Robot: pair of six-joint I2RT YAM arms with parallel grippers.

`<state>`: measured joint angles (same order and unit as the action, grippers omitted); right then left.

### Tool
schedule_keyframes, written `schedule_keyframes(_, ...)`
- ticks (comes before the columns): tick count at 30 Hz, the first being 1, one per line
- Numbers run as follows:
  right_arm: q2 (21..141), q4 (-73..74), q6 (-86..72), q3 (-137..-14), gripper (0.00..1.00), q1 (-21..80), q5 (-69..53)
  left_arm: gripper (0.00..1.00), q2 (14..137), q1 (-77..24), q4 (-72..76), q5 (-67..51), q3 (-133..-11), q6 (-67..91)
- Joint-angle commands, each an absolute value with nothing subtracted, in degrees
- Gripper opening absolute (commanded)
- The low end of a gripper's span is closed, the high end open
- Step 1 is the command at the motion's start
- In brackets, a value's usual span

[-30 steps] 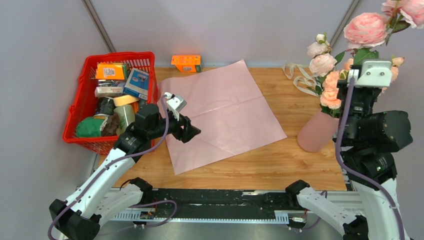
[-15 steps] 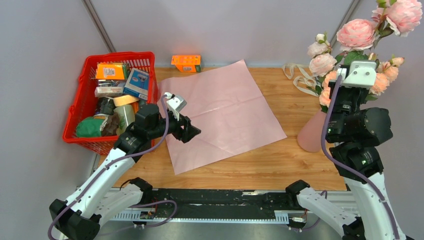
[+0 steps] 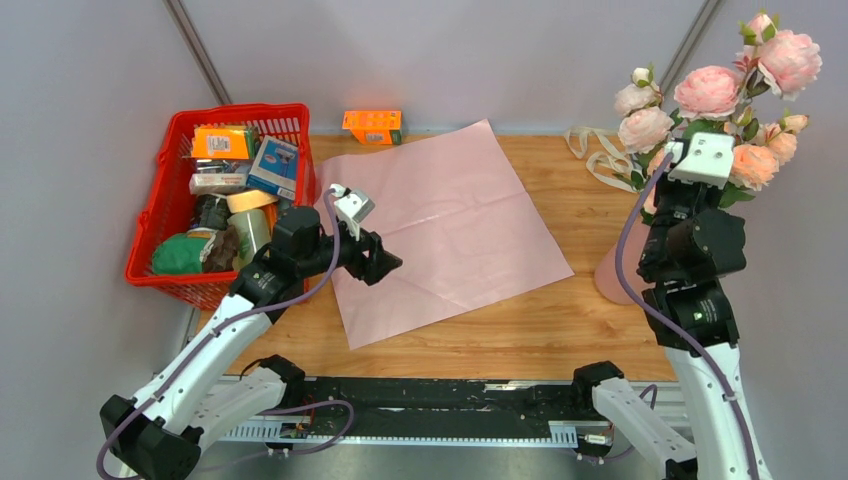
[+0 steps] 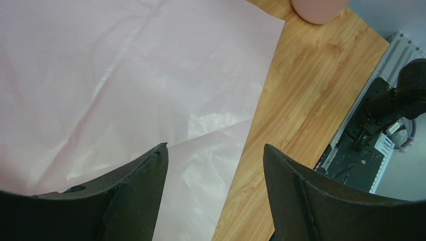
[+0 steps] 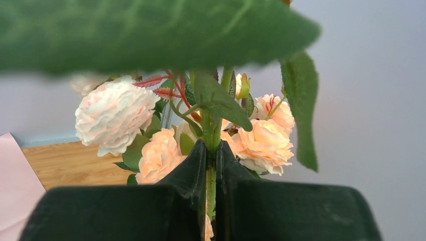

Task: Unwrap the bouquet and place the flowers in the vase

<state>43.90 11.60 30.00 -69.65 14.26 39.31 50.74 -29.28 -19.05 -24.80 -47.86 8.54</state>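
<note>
The bouquet's pink wrapping paper (image 3: 445,220) lies spread flat on the table, and its cream ribbon (image 3: 590,150) lies loose at the back right. My right gripper (image 5: 211,150) is shut on a green stem of the flowers (image 3: 710,90), holding peach-pink blooms (image 5: 263,143) high at the far right. The pink vase (image 3: 612,270) stands below them, mostly hidden behind my right arm. I cannot see where the stem ends. My left gripper (image 3: 385,262) hovers open over the paper's near edge (image 4: 201,165), holding nothing. The vase's base (image 4: 319,7) shows in the left wrist view.
A red basket (image 3: 165,150) full of groceries stands at the left. A small orange box (image 3: 372,125) sits at the back edge. Bare wood (image 4: 306,90) lies between the paper and the vase. The black mounting rail (image 3: 450,400) runs along the near edge.
My right arm has swung left and folded in, bringing the held flowers lower and closer over the vase. The left arm and the paper have not moved.
</note>
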Motion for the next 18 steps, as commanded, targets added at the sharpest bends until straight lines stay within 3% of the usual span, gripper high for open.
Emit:
schedule_keyframes(1, 41.75, 9.84, 27.07, -67.16, 0.00, 12.75, 37.53, 0.77, 50.45, -29.27, -18.28, -24.26, -49.66, 8.17)
schedule_keyframes(7, 40.96, 10.19, 25.40, -65.04, 0.03, 10.73, 38.93, 0.77, 51.15, -29.27, -18.46, -24.78, -49.92, 7.82)
schedule_keyframes(13, 41.31, 10.28, 23.47, -62.76, 0.14, 7.83, 39.37, 0.78, 51.42, -29.27, -18.72, -24.79, -50.10, 7.73)
schedule_keyframes(18, 41.75, 12.04, 20.83, -65.29, 0.50, 6.42, 39.73, 0.78, 51.24, -29.27, -18.63, -24.52, -49.92, 7.73)
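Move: The vase that the last rose stems are being put into stands roughly 5 cm ahead of the right hand and 3 cm to its right, its middle about 35 cm below. The roses already in it crowd about 10 cm ahead, level sideways and some 5 cm lower. The ribbon lies about 28 cm ahead, 4 cm left; the pink paper 12 cm ahead, 34 cm left, both on the table. From the left hand the vase is about 8 cm ahead and 44 cm right, 12 cm lower. The pink rose stems, still pinched upright over the vase, are lowered by the right hand some 4 cm, drifting about 2.5 cm to the right as the wrist turns slightly clockwise. Over the last part of the descent the shut fingers spread to nearly half open and let go of the stems. ##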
